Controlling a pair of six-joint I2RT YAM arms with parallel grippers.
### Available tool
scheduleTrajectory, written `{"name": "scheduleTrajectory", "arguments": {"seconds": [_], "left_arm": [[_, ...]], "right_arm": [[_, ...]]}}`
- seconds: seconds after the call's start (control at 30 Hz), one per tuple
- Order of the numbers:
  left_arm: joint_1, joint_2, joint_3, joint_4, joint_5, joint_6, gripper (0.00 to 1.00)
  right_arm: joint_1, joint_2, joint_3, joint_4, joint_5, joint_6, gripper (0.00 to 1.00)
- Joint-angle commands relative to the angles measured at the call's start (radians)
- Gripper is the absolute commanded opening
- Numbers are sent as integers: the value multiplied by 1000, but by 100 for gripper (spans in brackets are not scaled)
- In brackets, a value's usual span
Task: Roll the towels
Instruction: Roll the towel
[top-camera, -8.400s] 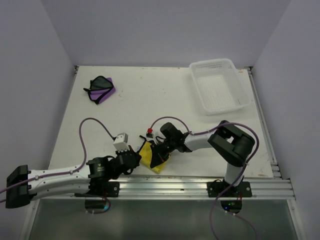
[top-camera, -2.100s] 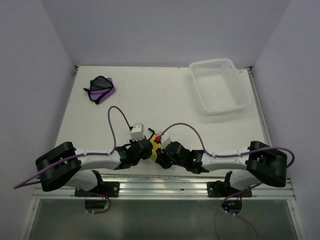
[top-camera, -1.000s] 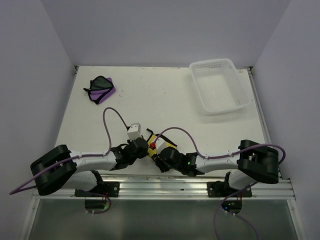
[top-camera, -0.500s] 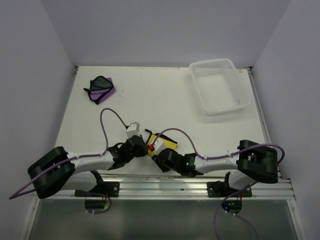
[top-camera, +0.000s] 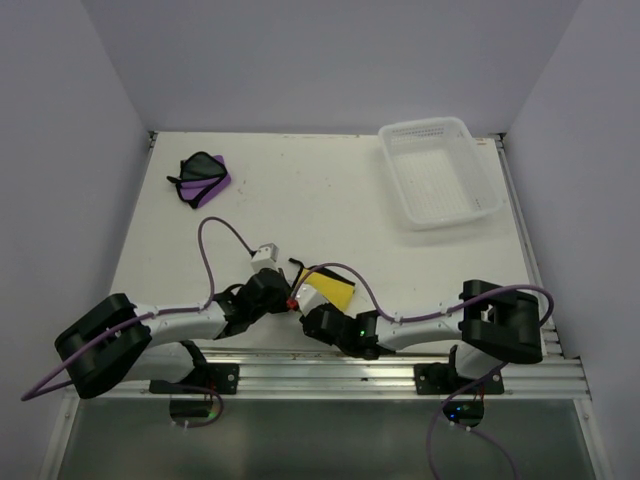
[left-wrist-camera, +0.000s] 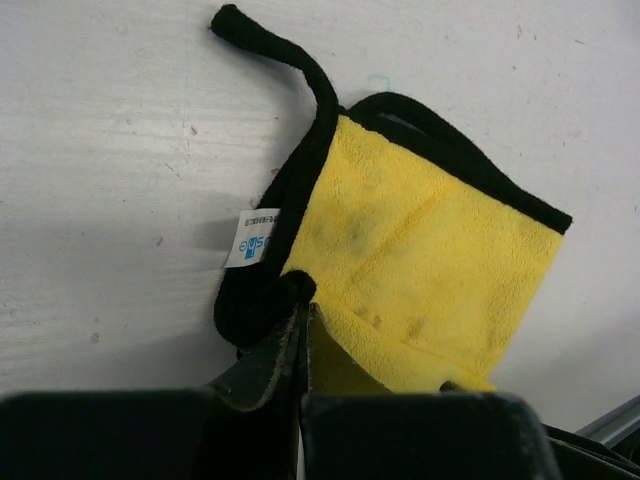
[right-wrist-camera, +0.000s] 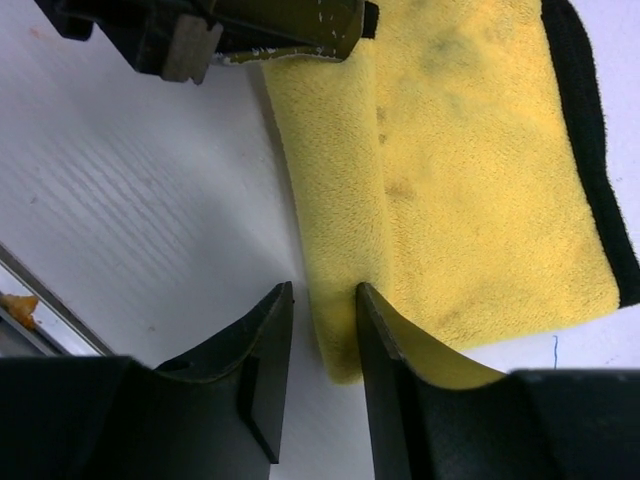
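The yellow towel (top-camera: 330, 289) lies mostly flat near the table's front middle, its near edge folded over. Its black loop (left-wrist-camera: 285, 60) trails off one corner and a white label (left-wrist-camera: 252, 237) sits by the black edging. My left gripper (top-camera: 283, 297) is shut on the towel's black-edged near corner (left-wrist-camera: 285, 300). My right gripper (right-wrist-camera: 322, 300) stands open astride the folded yellow edge (right-wrist-camera: 335, 250), with one finger (right-wrist-camera: 375, 340) against the cloth and the other clear of it. The purple towel (top-camera: 205, 178) lies bunched at the far left, away from both arms.
A white perforated basket (top-camera: 478, 175) stands at the far right. The metal rail of the table's front edge (top-camera: 400, 368) runs just in front of both wrists. Purple cables (top-camera: 215, 245) arc above the arms.
The yellow towel has spread out flatter toward the right. My left gripper has drawn slightly right with its corner. My right gripper has moved slightly right, its jaws opening a little.
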Motion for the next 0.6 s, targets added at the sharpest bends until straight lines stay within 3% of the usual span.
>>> {"name": "scheduleTrajectory", "arguments": {"seconds": [0.0, 0.23, 0.57], "left_arm": [[15, 17, -29, -32, 30, 38, 0], [31, 15, -39, -32, 36, 44, 0], [46, -29, -39, -66, 34, 58, 0]], "right_arm": [[2, 36, 0, -139, 77, 2, 34], [3, 35, 0, -163, 129, 13, 26], [5, 27, -1, -137, 103, -2, 4]]}}
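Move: The right gripper's half-open fingers already straddle the towel's rolled edge near its right end, which lies about 1 cm ahead of the hand, 1 cm to its right and level with it. The unrolled flap's middle is some 7 cm ahead and 1 cm right, and the left gripper roughly 6 cm ahead and 8 cm left. From the left gripper, that right end is about 9 cm right and 5 cm back; the loose black strap stands some 9 cm ahead and 1 cm right. Keep the left gripper shut on the black-edged left end of the roll, holding it in place. Slide the right gripper low over the table about 2 cm to the right and forward, away from the left gripper, with barely any wrist turn, and close its fingers most of the way to pinch the roll near its right end. ##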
